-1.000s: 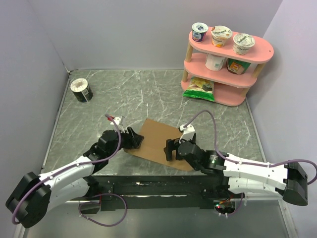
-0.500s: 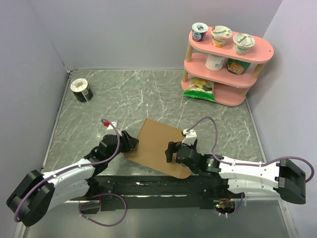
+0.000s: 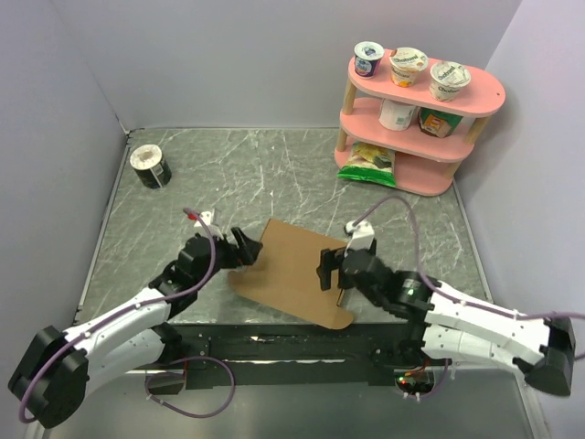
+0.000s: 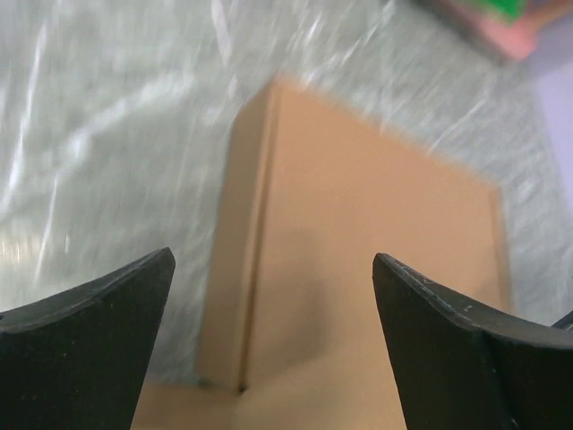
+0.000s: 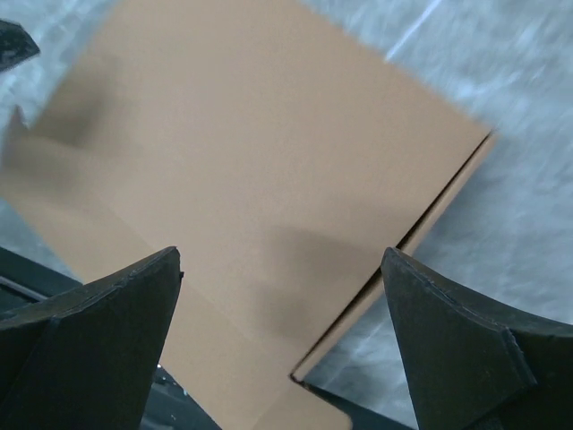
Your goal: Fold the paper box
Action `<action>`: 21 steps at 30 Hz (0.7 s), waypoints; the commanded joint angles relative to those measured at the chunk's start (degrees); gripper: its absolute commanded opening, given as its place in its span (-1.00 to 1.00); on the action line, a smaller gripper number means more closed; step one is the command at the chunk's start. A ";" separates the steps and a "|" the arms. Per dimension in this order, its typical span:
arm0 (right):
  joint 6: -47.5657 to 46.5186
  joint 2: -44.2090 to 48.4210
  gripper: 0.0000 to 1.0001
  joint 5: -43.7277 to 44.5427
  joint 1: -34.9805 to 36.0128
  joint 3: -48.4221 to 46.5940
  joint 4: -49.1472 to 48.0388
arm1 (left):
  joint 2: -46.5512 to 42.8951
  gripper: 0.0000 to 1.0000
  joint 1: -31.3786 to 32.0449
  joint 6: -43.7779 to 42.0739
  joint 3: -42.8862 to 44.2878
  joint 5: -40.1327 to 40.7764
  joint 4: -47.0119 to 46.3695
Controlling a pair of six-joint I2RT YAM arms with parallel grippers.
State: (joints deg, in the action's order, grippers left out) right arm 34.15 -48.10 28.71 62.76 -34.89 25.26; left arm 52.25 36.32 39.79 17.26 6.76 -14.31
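The paper box [image 3: 294, 272] is a flat brown cardboard piece lying on the marble table near the front edge, between the two arms. It fills the left wrist view [image 4: 358, 260] with a narrow side flap at its left, and the right wrist view [image 5: 242, 170] with a folded edge at its right. My left gripper [image 3: 245, 251] is open, just above the box's left edge. My right gripper [image 3: 333, 276] is open, above the box's right part. Neither holds anything.
A pink three-tier shelf [image 3: 475, 91] with yogurt cups and small cartons stands at the back right. A dark round tin [image 3: 149, 166] lies at the back left. Grey walls close in the table on three sides. The box's near corner overhangs the black front rail [image 3: 274, 340].
Both grippers have drawn slightly apart. The box has stayed in about the same place.
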 commanded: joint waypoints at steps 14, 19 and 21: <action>-33.62 -17.72 0.99 -44.78 -36.90 -12.12 -12.42 | -10.05 0.92 -8.36 0.72 -5.38 -14.06 -4.33; -37.93 -27.20 0.96 -46.73 -39.64 -16.86 -11.03 | -13.22 0.92 -10.82 1.61 -6.53 -15.73 -3.45; -36.80 -28.02 0.91 -45.15 -39.65 -18.37 -8.39 | -13.14 0.92 -11.70 1.52 -6.53 -15.99 -3.71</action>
State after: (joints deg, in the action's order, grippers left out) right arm -0.19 -73.91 -14.70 23.49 -48.66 15.94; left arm 40.10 26.11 39.92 10.61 -6.72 -15.18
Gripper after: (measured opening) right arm 0.979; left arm 0.963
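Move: Out ahead and to the right of the right hand is the paper box's far right corner, some 9 cm forward, 9 cm right and 6 cm below. The box's far left corner is about 17 cm forward and 18 cm left of that hand; the right end of the front flap is roughly 15 cm back and 6 cm right. From the left hand, the far right corner lies about 4 cm forward and 34 cm to the right, some 6 cm down. Swinging forward about 13 cm above the lid towards the far right corner, the right hand first lifts 2 cm and edges right, then levels out and sinks slightly, its open fingers turning some 15 degrees counter-clockwise. The left hand, also wide open, hops up 4 cm by the near left corner, then settles most of the way back down, drifting 2 cm left. ##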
